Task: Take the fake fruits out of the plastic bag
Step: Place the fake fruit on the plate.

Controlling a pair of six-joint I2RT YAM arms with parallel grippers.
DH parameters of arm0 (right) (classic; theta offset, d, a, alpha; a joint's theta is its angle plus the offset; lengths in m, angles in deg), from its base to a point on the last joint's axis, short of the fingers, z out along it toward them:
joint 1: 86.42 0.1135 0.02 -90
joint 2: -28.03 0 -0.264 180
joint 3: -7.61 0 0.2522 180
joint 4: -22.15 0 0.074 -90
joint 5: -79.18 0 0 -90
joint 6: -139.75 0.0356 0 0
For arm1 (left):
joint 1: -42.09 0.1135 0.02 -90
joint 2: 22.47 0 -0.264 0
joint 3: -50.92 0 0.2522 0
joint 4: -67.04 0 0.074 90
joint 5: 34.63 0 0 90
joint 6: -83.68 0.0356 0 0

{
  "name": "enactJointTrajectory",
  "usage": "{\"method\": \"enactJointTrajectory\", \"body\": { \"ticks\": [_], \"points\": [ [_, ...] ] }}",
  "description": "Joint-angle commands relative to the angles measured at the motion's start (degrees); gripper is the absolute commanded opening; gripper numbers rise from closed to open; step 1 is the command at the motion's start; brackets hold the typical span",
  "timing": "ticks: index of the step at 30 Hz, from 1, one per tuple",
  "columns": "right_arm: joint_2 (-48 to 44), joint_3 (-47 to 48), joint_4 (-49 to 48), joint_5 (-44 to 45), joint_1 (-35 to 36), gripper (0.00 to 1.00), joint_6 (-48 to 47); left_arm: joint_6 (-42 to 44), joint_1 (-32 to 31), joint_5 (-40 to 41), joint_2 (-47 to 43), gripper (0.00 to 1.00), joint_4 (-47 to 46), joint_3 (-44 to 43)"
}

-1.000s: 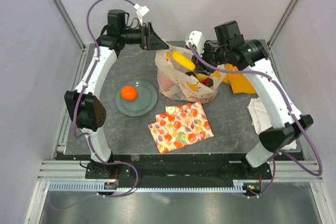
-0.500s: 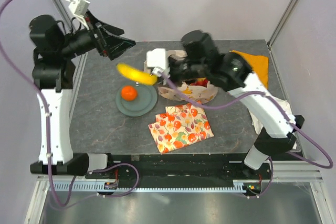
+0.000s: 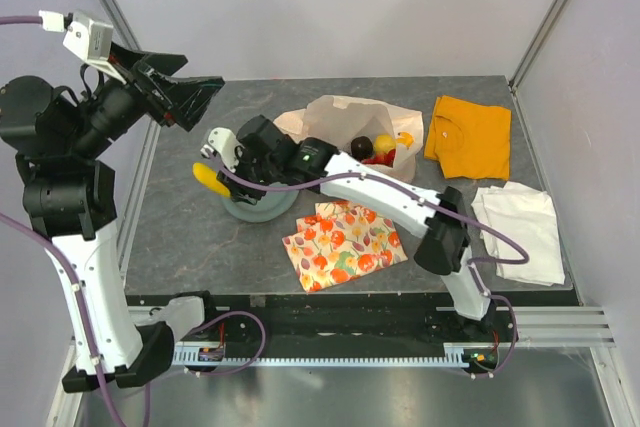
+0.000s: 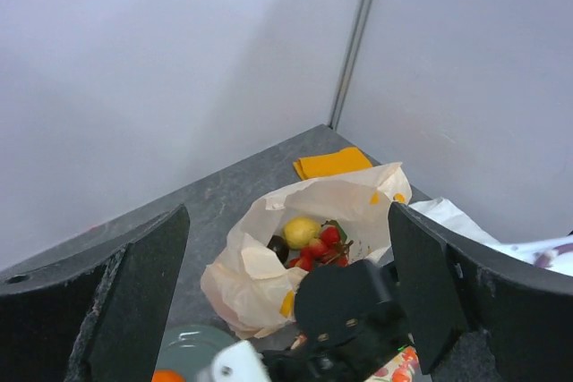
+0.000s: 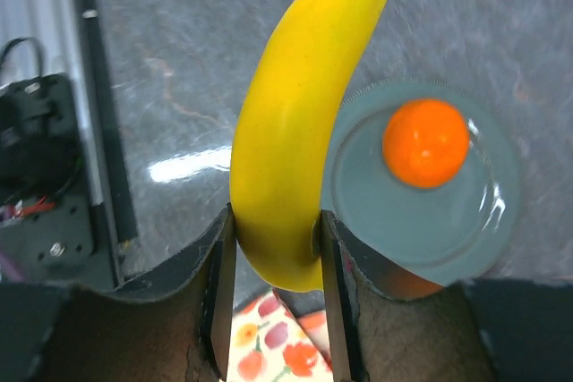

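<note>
The yellow banana [image 5: 295,123] is clamped near its lower end in my right gripper [image 5: 276,257], hanging over the table just left of the grey plate [image 5: 483,221]. In the top view the banana [image 3: 210,179] shows beyond that gripper [image 3: 226,173]. An orange [image 5: 425,142] lies on the plate. The plastic bag [image 3: 335,117] lies open behind, holding a lemon [image 4: 302,230], red grapes [image 4: 324,246] and a dark fruit [image 4: 277,246]. My left gripper [image 3: 178,95] hangs open, high at the left, away from the bag [image 4: 260,266].
A fruit-patterned cloth [image 3: 345,242] lies in front of the bag, under my right arm. An orange cloth [image 3: 467,135] sits at the back right, a folded white cloth [image 3: 520,227] at the right edge. Frame posts stand at the table's back corners.
My right arm has carried the banana out of the bag and leftward to the plate's left side. My left arm has let go of the bag, pulled back up and left, and opened wide.
</note>
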Motion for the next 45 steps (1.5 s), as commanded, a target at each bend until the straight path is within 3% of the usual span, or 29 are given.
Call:
{"method": "enactJointTrajectory", "body": {
  "ticks": [1,7,20,27,32,35,36,38,45],
  "points": [
    [6.2,1.8,-6.1,11.1,-0.1,0.00,11.2,3.3,0.7,5.6,-3.8,0.99,2.3,1.5],
    [13.4,3.9,-6.8,17.5,0.7,0.00,15.7,3.5,1.8,5.2,-4.7,0.99,3.3,3.6],
    [20.4,5.9,-8.5,24.2,1.6,0.00,15.4,0.1,5.5,0.8,-5.6,0.99,2.0,8.1],
    [22.3,5.7,-8.5,23.2,2.2,0.09,16.2,-1.0,5.6,-0.7,-5.0,0.99,1.7,8.2],
    [23.6,7.1,-8.5,24.5,3.3,0.42,16.0,-1.3,5.6,-1.6,-5.6,0.99,1.6,8.9],
    [24.0,7.4,-8.5,24.9,3.9,0.70,15.6,-1.6,5.5,-1.8,-6.0,0.99,1.6,9.8],
    [24.0,7.3,-8.5,24.8,4.0,0.85,15.6,-1.8,5.5,-1.9,-6.1,0.99,1.6,9.9],
    [23.8,7.1,-8.1,24.6,4.0,0.98,15.4,-2.0,5.5,-2.2,-6.1,0.99,1.5,10.2],
    [17.8,5.4,-5.1,23.0,3.5,0.98,13.9,-3.1,5.6,-3.3,-6.0,0.99,0.3,9.9]
  ]
}}
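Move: The banana, already pinched by one end in the right fingers, is bound for the plate, whose middle lies about 15 cm ahead, 4 cm to the right and 21 cm below. The orange on it is about 16 cm ahead, neither left nor right, some 18 cm down. The flowered cloth is level with the hand, 25 cm to its right; the bag is 25 cm ahead and 26 cm right. From the left hand the plate is roughly 14 cm straight ahead and 52 cm below. The banana is lowered onto the plate by the right hand, nearly 19 cm down, fast at first and then easing, with about 6 cm of forward drift and 4 cm left while the wrist turns some 25 degrees clockwise. Near the bottom the fingers open wide and let go, edging back a little. The empty, open left hand sinks about 5 cm, shifting slightly left. ##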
